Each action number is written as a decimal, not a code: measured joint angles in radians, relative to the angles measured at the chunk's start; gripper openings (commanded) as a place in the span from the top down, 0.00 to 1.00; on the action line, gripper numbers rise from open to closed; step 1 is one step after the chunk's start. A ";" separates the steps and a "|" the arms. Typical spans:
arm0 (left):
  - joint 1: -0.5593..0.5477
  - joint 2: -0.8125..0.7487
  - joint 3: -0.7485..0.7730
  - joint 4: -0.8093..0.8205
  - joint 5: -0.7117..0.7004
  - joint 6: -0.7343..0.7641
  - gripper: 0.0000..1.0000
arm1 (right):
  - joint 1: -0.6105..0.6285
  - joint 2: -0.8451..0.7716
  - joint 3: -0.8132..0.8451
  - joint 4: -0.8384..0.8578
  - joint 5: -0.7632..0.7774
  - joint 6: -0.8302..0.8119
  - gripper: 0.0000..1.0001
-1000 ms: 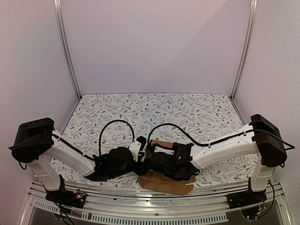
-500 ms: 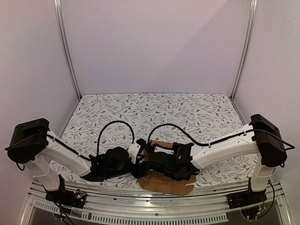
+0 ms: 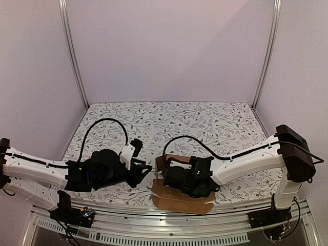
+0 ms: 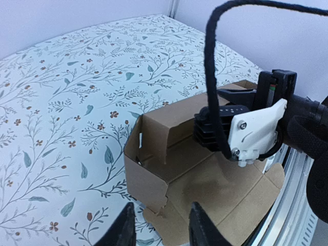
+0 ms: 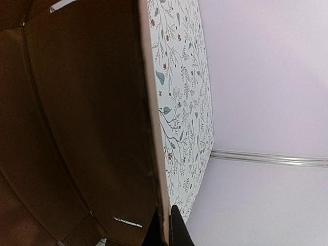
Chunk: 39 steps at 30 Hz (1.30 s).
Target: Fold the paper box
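The paper box [image 3: 180, 201] is brown cardboard, partly formed, lying at the near edge of the table. In the left wrist view the paper box [image 4: 215, 184] has a left wall standing up with a ragged lower corner, and a flat panel spreads toward the rail. My right gripper [image 5: 166, 228] is shut on the top edge of an upright wall of the paper box [image 5: 87, 113]. From above, my right gripper [image 3: 165, 174] sits over the box's middle and right part. My left gripper [image 3: 146, 171] hovers just left of the box. In its own view my left gripper [image 4: 163, 229] is open, holding nothing.
The floral tablecloth [image 3: 205, 123] stretches back to pale walls and two metal posts [image 3: 72, 56]. A metal rail [image 3: 169, 228] runs along the near edge under the box. The right arm's black cable [image 4: 212, 77] loops above the box.
My left arm has drawn back to the left, away from the box, and its jaws have narrowed. The right gripper has kept its hold on the box wall.
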 measured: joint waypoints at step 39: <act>0.269 0.385 0.084 0.192 0.383 -0.118 1.00 | 0.000 -0.018 -0.009 0.011 -0.031 -0.002 1.00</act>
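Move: The upright flap at the paper box's left end is about 4 cm ahead of the left gripper, 5 cm to its right and 8 cm lower. The back wall's middle lies some 5 cm ahead and 15 cm to its right, the box floor about 3 cm back and 13 cm to its right. From the right gripper, pinching the back wall's top edge, that flap is about 17 cm left, 2 cm back and 4 cm down. Shut the left gripper fully at once and swing it left and forward, clear of the box, then sink it some 9 cm outside the upright left-end flap. From there draw it about 6 cm back to the right, rising a little and tipping down some 15 degrees, to bring the closed tips against the flap's outer face. Keep the right gripper still, pinching the back wall. ##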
